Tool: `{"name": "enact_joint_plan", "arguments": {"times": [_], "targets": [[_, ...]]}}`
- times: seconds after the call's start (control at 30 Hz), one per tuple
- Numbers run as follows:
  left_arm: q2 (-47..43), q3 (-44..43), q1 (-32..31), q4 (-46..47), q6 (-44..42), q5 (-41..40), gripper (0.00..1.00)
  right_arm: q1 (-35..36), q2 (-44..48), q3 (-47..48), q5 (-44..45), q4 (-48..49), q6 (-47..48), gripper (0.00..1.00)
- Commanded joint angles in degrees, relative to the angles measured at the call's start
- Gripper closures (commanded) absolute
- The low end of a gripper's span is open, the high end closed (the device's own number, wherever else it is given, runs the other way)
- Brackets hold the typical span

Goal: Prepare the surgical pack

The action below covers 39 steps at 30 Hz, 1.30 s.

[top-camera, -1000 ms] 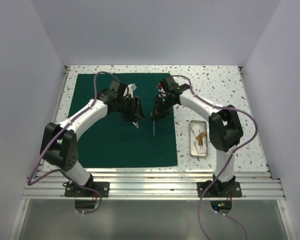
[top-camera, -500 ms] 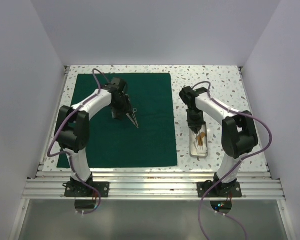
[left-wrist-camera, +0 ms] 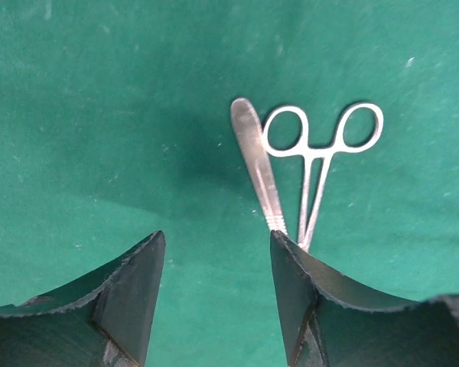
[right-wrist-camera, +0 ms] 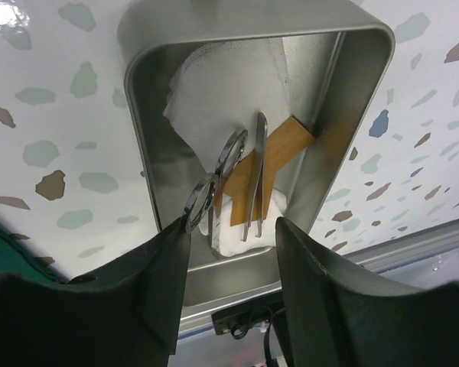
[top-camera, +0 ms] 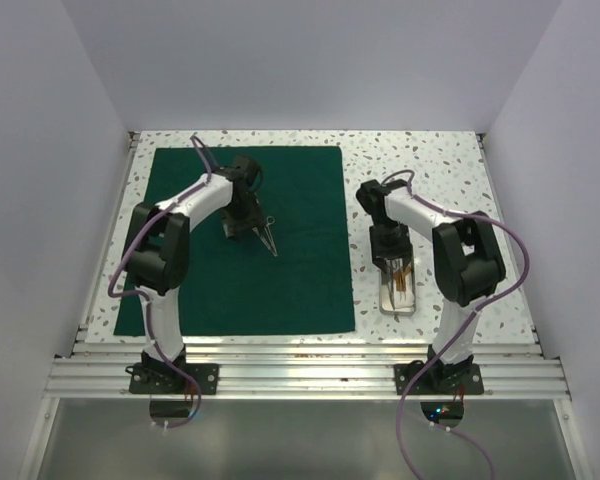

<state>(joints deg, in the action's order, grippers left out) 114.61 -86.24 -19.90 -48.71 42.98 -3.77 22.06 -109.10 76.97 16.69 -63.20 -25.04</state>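
Observation:
The dark green drape (top-camera: 230, 270) lies flat on the left half of the table. On it rest a scalpel handle (left-wrist-camera: 256, 160) and ring-handled forceps (left-wrist-camera: 321, 145), side by side. My left gripper (left-wrist-camera: 218, 245) hovers open just short of them, nothing between its fingers; in the top view the left gripper (top-camera: 242, 232) is over the drape's upper middle. The silver tray (right-wrist-camera: 252, 30) holds gauze (right-wrist-camera: 214, 84), scissors (right-wrist-camera: 226, 164), tweezers (right-wrist-camera: 256, 176) and wooden sticks (right-wrist-camera: 291, 141). My right gripper (right-wrist-camera: 229, 229) stands open over the tray (top-camera: 397, 311), a scissor ring touching its left fingertip.
The speckled white tabletop (top-camera: 430, 170) surrounds the drape and tray. White walls close in on three sides. An aluminium rail (top-camera: 300, 375) with both arm bases runs along the near edge, close to the tray's near end.
My right arm swung from above the drape across to the tray, and its jaws have opened there. The left arm drew back over the drape's upper middle, still open.

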Motion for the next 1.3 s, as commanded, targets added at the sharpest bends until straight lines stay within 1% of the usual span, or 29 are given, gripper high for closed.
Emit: {"name": "enact_joint_plan", "arguments": {"times": [0.0, 0.23, 0.37, 0.57, 0.67, 0.73, 0.77, 0.8, 0.87, 0.9, 0.93, 1.07, 1.13, 1.17, 1.2, 1.23, 1.27], "targets": [[1.5, -4.4, -1.3, -1.1, 2.2, -2.9, 0.4, -0.3, 4.8, 1.4, 0.1, -0.2, 1.1, 0.48], [5.4, -9.1, -2.4, -5.8, 6.1, -7.3, 0.39, -0.3, 7.3, 0.6, -0.6, 0.0, 1.7, 0.47], [7.7, -11.6, -3.1, -7.9, 8.3, -7.8, 0.4, -0.3, 8.2, -1.0, -1.7, 0.7, 2.0, 0.47], [10.1, -13.4, -4.3, -9.8, 9.8, -9.9, 0.44, -0.3, 9.2, -1.2, -1.3, 1.1, 3.4, 0.47], [10.7, -13.4, -4.2, -10.5, 10.0, -10.4, 0.55, -0.3, 9.3, -1.3, -1.5, 1.3, 3.8, 0.48], [11.0, -13.3, -4.3, -10.4, 9.8, -10.9, 0.63, -0.2, 9.4, -1.6, -1.8, 1.4, 3.8, 0.48], [11.2, -13.3, -4.3, -10.2, 9.8, -11.0, 0.69, -0.3, 9.5, -1.6, -1.9, 1.5, 3.8, 0.48], [11.6, -13.3, -4.3, -10.0, 9.7, -10.8, 0.71, -0.2, 9.5, -1.7, -2.0, 1.6, 3.9, 0.48], [12.0, -13.8, -4.3, -10.3, 9.0, -10.4, 0.78, -0.2, 9.8, -1.5, -2.4, 1.4, 4.1, 0.48], [12.0, -14.0, -4.3, -10.4, 8.7, -10.0, 0.84, -0.3, 10.0, -0.8, -2.5, 1.2, 4.2, 0.48], [11.7, -13.8, -4.3, -10.3, 8.2, -9.9, 0.85, -0.3, 10.0, -0.3, -2.5, 1.1, 4.2, 0.48], [9.1, -12.5, -4.2, -9.8, 6.6, -8.9, 1.0, -0.3, 10.0, 3.2, -5.4, 0.2, 4.9, 0.48], [7.1, -11.7, -4.3, -9.2, 4.2, -7.2, 1.0, -0.3, 9.5, 6.1, -7.6, -0.2, 5.2, 0.47], [6.3, -11.2, -4.3, -8.4, 3.2, -6.4, 1.0, -0.3, 9.3, 7.1, -10.2, -0.3, 5.5, 0.47], [4.2, -10.7, -4.3, -7.7, 2.1, -4.4, 1.0, -0.2, 9.2, 8.9, -11.7, -0.2, 5.6, 0.46], [2.8, -8.7, -4.3, -6.4, -1.4, -2.5, 1.0, -0.3, 9.3, 9.6, -13.9, -0.2, 5.7, 0.46], [1.3, -7.4, -4.3, -3.2, -3.4, -0.6, 1.0, -0.3, 9.3, 10.1, -16.7, 0.6, 5.5, 0.44]]}}
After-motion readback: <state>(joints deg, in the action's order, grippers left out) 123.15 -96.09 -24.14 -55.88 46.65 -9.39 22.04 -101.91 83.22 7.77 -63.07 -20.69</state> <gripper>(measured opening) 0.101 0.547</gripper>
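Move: The scalpel lies almost under the open left hand, its middle about 3 cm to the right, 1 cm back and 3 cm below; the hemostat lies close beside it, about 5 cm right of the hand and level with it. From the right hand the scalpel is some 34 cm left and 8 cm ahead. Just beneath that empty right hand are the scissors, 3 cm back and 1 cm left, in the tray, whose middle is 2 cm back and 1 cm right. The left hand eases forward and right by about 1.5 cm each and sinks 2 cm over the scalpel's handle, tilting and turning slightly, then shuts its open fingers to pinch the handle beside the hemostat's ring, and at the very end begins to draw back and up with barely a centimetre of travel. Meanwhile the right hand, its fingers already open, backs straight up some 2.5 cm from the scissors, hovers over the tray, and then sets off up, left and forward towards the scalpel, ending roughly 5.5 cm higher than it began. ##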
